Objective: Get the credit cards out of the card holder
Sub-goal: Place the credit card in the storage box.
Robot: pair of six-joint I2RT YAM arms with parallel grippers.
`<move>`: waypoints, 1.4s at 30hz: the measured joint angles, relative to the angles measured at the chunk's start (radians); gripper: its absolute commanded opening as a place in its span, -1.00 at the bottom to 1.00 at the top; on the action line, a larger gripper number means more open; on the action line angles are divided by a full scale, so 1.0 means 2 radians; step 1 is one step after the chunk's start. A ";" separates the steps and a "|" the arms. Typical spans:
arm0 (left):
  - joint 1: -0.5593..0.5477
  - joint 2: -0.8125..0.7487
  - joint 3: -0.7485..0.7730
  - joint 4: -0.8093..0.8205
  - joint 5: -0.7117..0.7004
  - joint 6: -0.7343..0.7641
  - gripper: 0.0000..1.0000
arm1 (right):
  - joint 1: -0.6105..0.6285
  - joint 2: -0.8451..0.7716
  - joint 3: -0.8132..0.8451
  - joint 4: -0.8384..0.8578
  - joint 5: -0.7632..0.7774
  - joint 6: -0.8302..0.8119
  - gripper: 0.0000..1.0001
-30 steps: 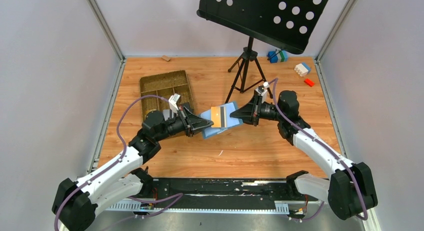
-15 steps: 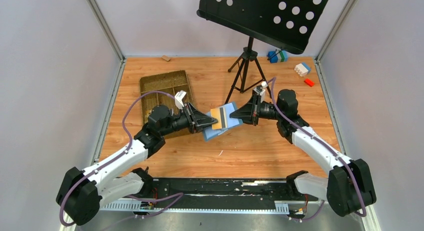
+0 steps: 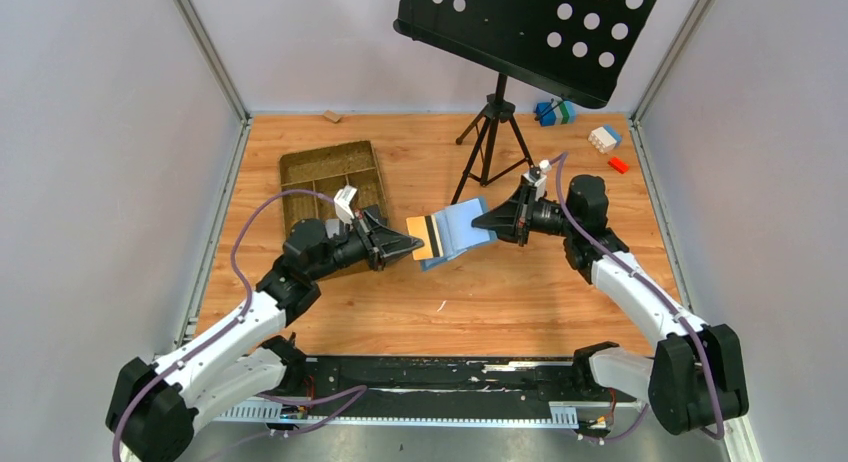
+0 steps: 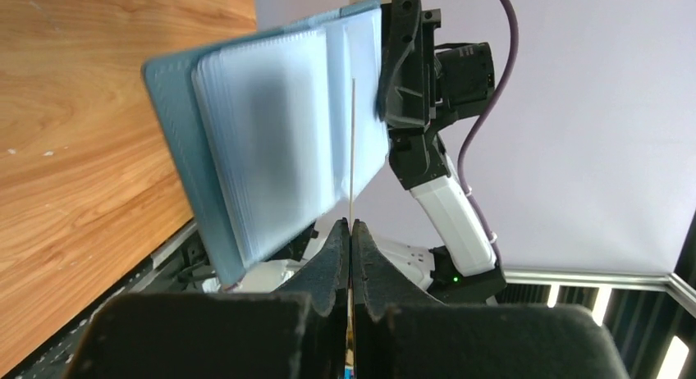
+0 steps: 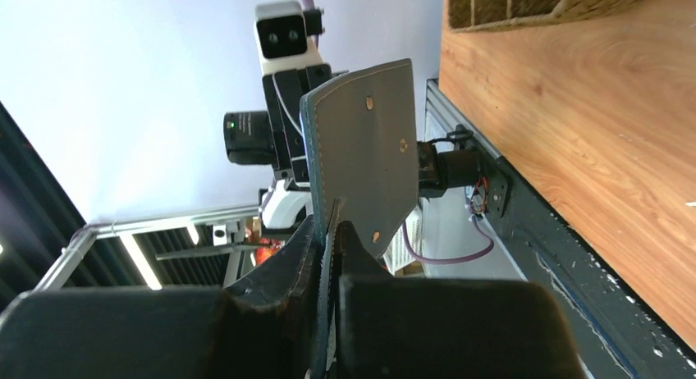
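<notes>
The blue card holder (image 3: 465,225) hangs open above the table, and my right gripper (image 3: 480,222) is shut on its right edge. In the right wrist view its grey-blue cover (image 5: 369,149) rises from my closed right gripper (image 5: 332,227). A credit card (image 3: 427,238), tan with a dark stripe, sticks out of the holder's left side. My left gripper (image 3: 416,247) is shut on its left end. The left wrist view shows the card (image 4: 353,149) edge-on as a thin line rising from my left gripper (image 4: 351,227) against the holder's clear sleeves (image 4: 271,149).
A brown compartmented tray (image 3: 333,177) lies behind my left arm. A music stand's tripod (image 3: 490,132) stands just behind the holder, its black desk (image 3: 530,27) overhead. Toy blocks (image 3: 604,137) and a red piece (image 3: 618,165) lie at the back right.
My left gripper reached in toward the holder, then drew back left with the card, which now sticks out further. My right gripper shifted the holder slightly right.
</notes>
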 measured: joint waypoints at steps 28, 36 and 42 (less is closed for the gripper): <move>0.118 0.205 0.391 -0.742 -0.416 0.500 -1.00 | -0.012 -0.002 0.097 -0.325 0.052 -0.244 -1.00; 0.118 0.259 0.392 -0.725 -0.480 0.550 -1.00 | -0.012 -0.007 0.098 -0.337 0.052 -0.250 -1.00; 0.120 0.294 0.387 -0.697 -0.505 0.559 -1.00 | -0.012 -0.007 0.098 -0.337 0.052 -0.251 -1.00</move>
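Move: The left hand, already pinching the gold card, has the storage box's gold-card compartment about 26 cm to its left, 12 cm ahead and 25 cm below. The silver-card compartment lies some 18 cm left and 15 cm ahead; the black-card compartment is 11 cm left and 16 cm ahead. The card holder's middle is roughly 7 cm right and 3 cm ahead, about level. From the right hand, the gold-card compartment is about 35 cm left, 9 cm ahead and 24 cm below. Keeping its pinch on the gold card, the left hand sweeps about 25 cm left, away from the card holder to above the gold-card compartment, going forward and sinking about 10 cm each, while its wrist rolls some 105 degrees so the fingers turn from pointing right to mostly down. The right hand keeps hold of the card holder, sinks a little, draws slightly right and tips it down. ##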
